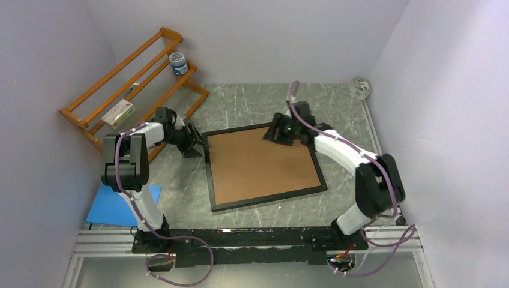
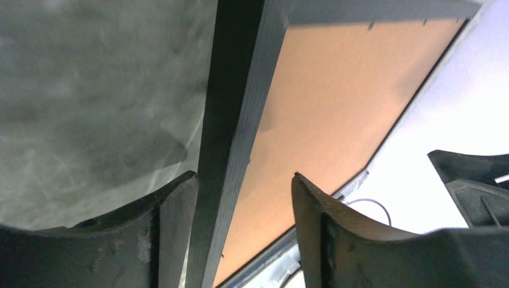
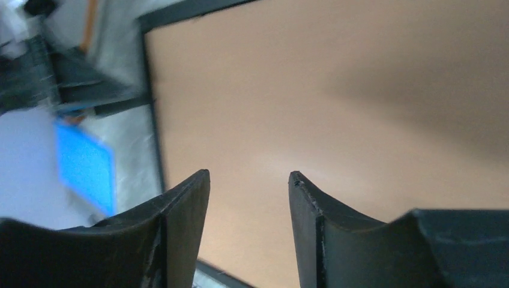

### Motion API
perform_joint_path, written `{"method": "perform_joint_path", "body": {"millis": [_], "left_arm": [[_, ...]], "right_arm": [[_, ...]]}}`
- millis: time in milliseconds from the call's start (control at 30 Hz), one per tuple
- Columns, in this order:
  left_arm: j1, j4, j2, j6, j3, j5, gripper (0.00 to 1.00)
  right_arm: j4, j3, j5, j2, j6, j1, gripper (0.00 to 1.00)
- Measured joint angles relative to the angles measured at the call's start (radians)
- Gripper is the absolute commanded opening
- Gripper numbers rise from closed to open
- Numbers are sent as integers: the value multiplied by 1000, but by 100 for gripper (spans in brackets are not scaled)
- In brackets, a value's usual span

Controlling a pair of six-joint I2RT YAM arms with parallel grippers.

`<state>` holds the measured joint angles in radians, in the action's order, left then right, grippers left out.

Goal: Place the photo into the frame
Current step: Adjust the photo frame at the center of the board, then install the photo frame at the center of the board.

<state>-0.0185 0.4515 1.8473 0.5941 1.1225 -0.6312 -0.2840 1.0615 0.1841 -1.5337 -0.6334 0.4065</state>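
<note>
The black frame (image 1: 270,200) lies flat mid-table, filled by a brown backing board (image 1: 261,165). The photo is hidden. My left gripper (image 1: 195,143) sits at the frame's far-left corner. In the left wrist view it (image 2: 245,175) is open and straddles the frame's left rail (image 2: 231,120), which lies close against the left finger, with a gap to the right finger over the board (image 2: 336,102). My right gripper (image 1: 276,133) hovers over the board's far edge. In the right wrist view it (image 3: 249,173) is open, with mostly the board (image 3: 336,90) showing between its fingers.
An orange wooden rack (image 1: 135,84) stands at the back left, holding a white jar (image 1: 178,62) and a small box (image 1: 117,113). A blue sheet (image 1: 123,204) lies near the left arm's base. A tape roll (image 1: 360,87) sits in the back right corner.
</note>
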Motion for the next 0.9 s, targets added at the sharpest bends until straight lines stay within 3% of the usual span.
{"method": "perform_joint_path", "body": {"millis": [133,267,533,900], "left_arm": [[0,-37,-15,10,-113,-85,39],[-6,-79,-15,25,-193,-135,32],[-8,-114,-15,31,-220,-181,26],[-8,-111,-26,31,-226,-172,26]], "right_arm": [[171,47,236,-166,-60,136,39],[284,137,410,-360,-149,252,30],[410,261,620,-575,-298,376,25],[303,354,681,-666,-333,401,21]]}}
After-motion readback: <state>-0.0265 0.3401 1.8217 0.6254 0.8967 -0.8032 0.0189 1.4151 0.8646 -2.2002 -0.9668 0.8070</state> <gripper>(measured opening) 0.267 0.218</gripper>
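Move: The middle of the frame's left rail lies about 8 cm back and 2 cm right of the left hand, some 3 cm below it. From the right hand, high over the board, it is about 25 cm left, 13 cm back and 10 cm down. The frame's far-left corner is roughly 6 cm ahead of the left hand and 1 cm to its left. The brown backing board's middle lies some 10 cm back of the right hand, 2 cm left and 11 cm down. The left fingers close onto the frame's left rail, pinching it as the hand comes back about 5 cm, slightly down and right, then holds there. The right hand sweeps left some 25 cm across the backing board, also back and down, to the same rail beside the left gripper, closing well down while its wrist swings counter-clockwise and tips steeper; its contact can't be made out. ##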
